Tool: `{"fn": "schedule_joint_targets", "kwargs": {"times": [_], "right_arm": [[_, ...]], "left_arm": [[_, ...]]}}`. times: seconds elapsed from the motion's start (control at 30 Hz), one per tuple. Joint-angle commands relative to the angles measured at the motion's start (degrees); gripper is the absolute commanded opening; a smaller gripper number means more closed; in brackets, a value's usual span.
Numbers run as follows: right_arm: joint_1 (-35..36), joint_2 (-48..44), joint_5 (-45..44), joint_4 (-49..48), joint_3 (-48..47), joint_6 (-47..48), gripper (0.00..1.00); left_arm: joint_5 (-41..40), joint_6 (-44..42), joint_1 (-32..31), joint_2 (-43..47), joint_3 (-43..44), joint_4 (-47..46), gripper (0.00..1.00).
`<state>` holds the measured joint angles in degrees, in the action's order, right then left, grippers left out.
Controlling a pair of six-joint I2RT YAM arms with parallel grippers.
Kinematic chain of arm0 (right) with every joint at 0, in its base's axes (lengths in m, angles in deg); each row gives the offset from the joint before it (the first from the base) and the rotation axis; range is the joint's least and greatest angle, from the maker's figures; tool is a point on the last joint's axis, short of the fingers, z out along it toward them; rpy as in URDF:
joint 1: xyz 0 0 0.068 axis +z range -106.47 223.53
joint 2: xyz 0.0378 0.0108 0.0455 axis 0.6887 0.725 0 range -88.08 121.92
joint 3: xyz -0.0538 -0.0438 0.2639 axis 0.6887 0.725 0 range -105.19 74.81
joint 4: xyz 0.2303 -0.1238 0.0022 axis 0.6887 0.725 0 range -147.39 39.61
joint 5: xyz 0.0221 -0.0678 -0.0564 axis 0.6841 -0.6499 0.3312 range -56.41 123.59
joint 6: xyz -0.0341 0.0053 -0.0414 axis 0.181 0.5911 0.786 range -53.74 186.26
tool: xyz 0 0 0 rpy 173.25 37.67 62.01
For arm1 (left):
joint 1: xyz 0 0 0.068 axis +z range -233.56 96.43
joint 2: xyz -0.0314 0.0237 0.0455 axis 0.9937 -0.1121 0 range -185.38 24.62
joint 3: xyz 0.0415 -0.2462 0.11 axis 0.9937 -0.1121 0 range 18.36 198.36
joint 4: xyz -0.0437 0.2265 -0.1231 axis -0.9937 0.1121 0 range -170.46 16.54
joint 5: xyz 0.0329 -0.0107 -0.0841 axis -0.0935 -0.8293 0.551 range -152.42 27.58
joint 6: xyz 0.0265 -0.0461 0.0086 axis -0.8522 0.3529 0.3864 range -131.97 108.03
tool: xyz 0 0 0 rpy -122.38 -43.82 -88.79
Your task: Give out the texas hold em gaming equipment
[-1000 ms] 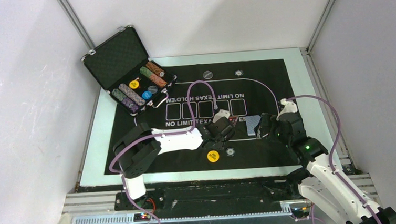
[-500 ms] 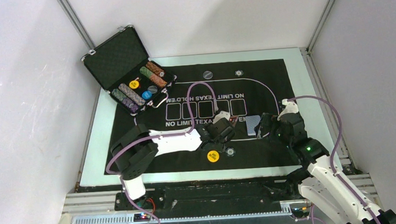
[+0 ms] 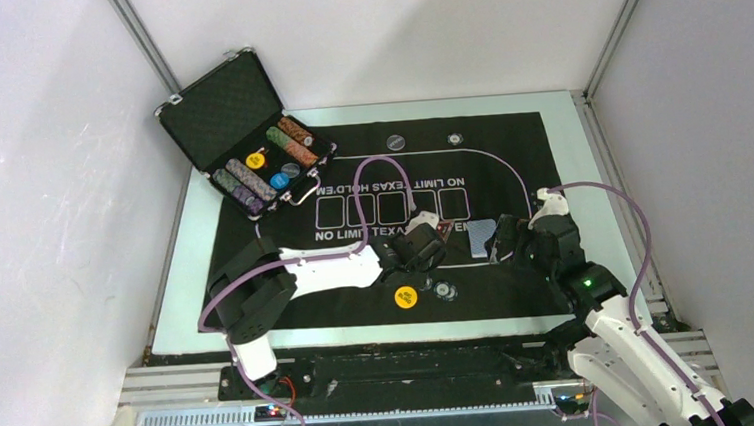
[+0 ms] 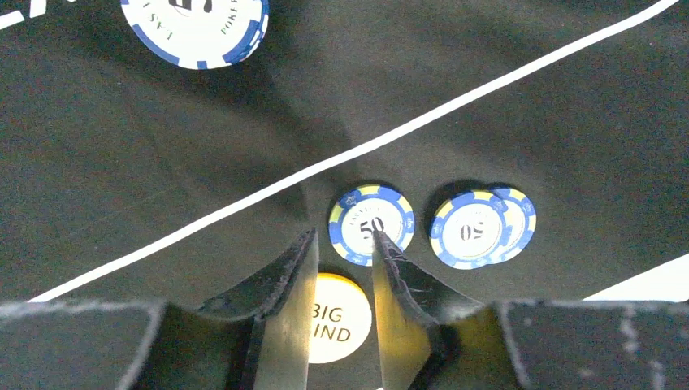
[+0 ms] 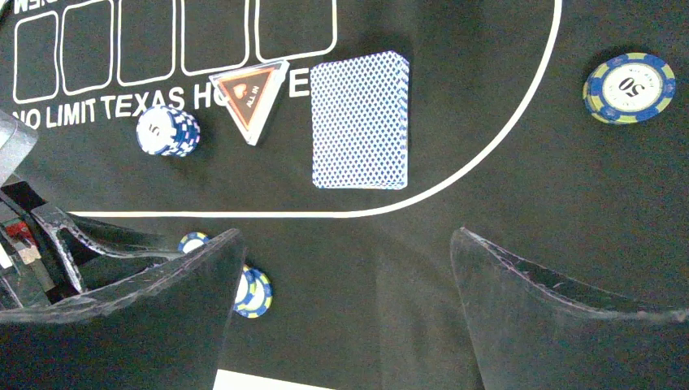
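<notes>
My left gripper (image 4: 341,242) hangs over the black mat (image 4: 520,122), open a little, with nothing between its fingers. A yellow "BIG BLIND" disc (image 4: 341,318) shows through the gap, lying on the mat below. One blue-yellow 50 chip (image 4: 371,225) lies flat just past the tips, and two overlapping 50 chips (image 4: 479,229) lie to its right. My right gripper (image 5: 348,244) is wide open and empty above bare mat. Ahead of it lie the blue-backed card deck (image 5: 360,120), the red-black triangle marker (image 5: 252,93) and a short stack of blue chips (image 5: 168,130).
An open black case (image 3: 248,147) with rows of chips stands at the far left corner of the mat. Single chips lie at the mat's far edge (image 3: 395,143) and to the right (image 5: 630,88). The yellow disc (image 3: 406,296) sits near the mat's front edge. My two grippers are close together.
More chips now lie by the yellow disc, where one lay before. My left gripper has drawn back slightly and its jaws have narrowed. The right arm has barely moved.
</notes>
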<state>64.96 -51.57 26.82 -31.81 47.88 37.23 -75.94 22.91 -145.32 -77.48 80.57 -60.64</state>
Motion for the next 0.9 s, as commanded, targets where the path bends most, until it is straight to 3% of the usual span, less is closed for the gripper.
{"fn": "schedule_joint_targets", "kwargs": {"times": [0.0, 0.17, 0.3, 0.37, 0.43, 0.5, 0.63, 0.87], "right_arm": [[-0.29, -0.02, -0.21, -1.37, 0.0, 0.02, 1.0], [-0.29, 2.11, 6.58, -1.56, -0.04, 0.54, 0.99], [0.49, 4.15, 13.62, 0.32, 0.77, -1.81, 0.97], [2.03, 5.55, 17.28, -0.15, 1.66, -3.42, 0.97], [5.03, 7.56, 18.53, -1.44, 2.22, -6.22, 0.95], [9.67, 10.18, 16.53, -2.6, 2.27, -9.39, 0.93], [19.32, 16.59, 11.66, -6.42, 2.14, -16.29, 0.85], [22.83, 26.64, 5.91, -11.87, 2.06, -24.22, 0.7]], "left_arm": [[-0.9, 0.99, -0.25, 4.19, -0.46, -0.92, 0.38], [-4.28, 1.29, 0.53, 10.53, -2.89, -0.44, 0.45], [-6.66, 2.96, 3.24, 18.87, -8.83, -2.22, 0.57], [-9.11, 4.91, 5.12, 23.21, -12.04, -2.21, 0.69], [-13.16, 6.88, 7.17, 27.81, -15.24, -1.38, 0.9], [-16.34, 9.46, 9.42, 32.45, -18.11, 0.19, 0.98], [-24.29, 15.27, 12.95, 41.38, -22.36, 8.1, 1.0], [-30.57, 20.12, 14.36, 53.93, -28.57, 14.03, 1.0]]}}
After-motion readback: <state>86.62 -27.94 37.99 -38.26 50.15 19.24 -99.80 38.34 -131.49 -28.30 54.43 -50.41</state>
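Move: The overlapping pair of 50 chips, which the right hand goes for, lies about 10 cm to its left, 6 cm back and some 11 cm below. The single 50 chip is 15 cm left and 3 cm back, the yellow big blind button about 20 cm left and 6 cm back; the card deck is 6 cm ahead and 1 cm left, all at table height. From the left hand, low over the chips, the pair is about 4 cm right, 2 cm back and 2 cm below. Leftward, back and down, the right hand swings about 11 cm across towards the overlapping pair, tipping its fingers some 25 degrees further down, turning counter-clockwise and narrowing its wide-open gap; it touches no chip yet. The left hand clears out first upward, then sweeps about 21 cm left away from the chips, opening fully and turning counter-clockwise. ##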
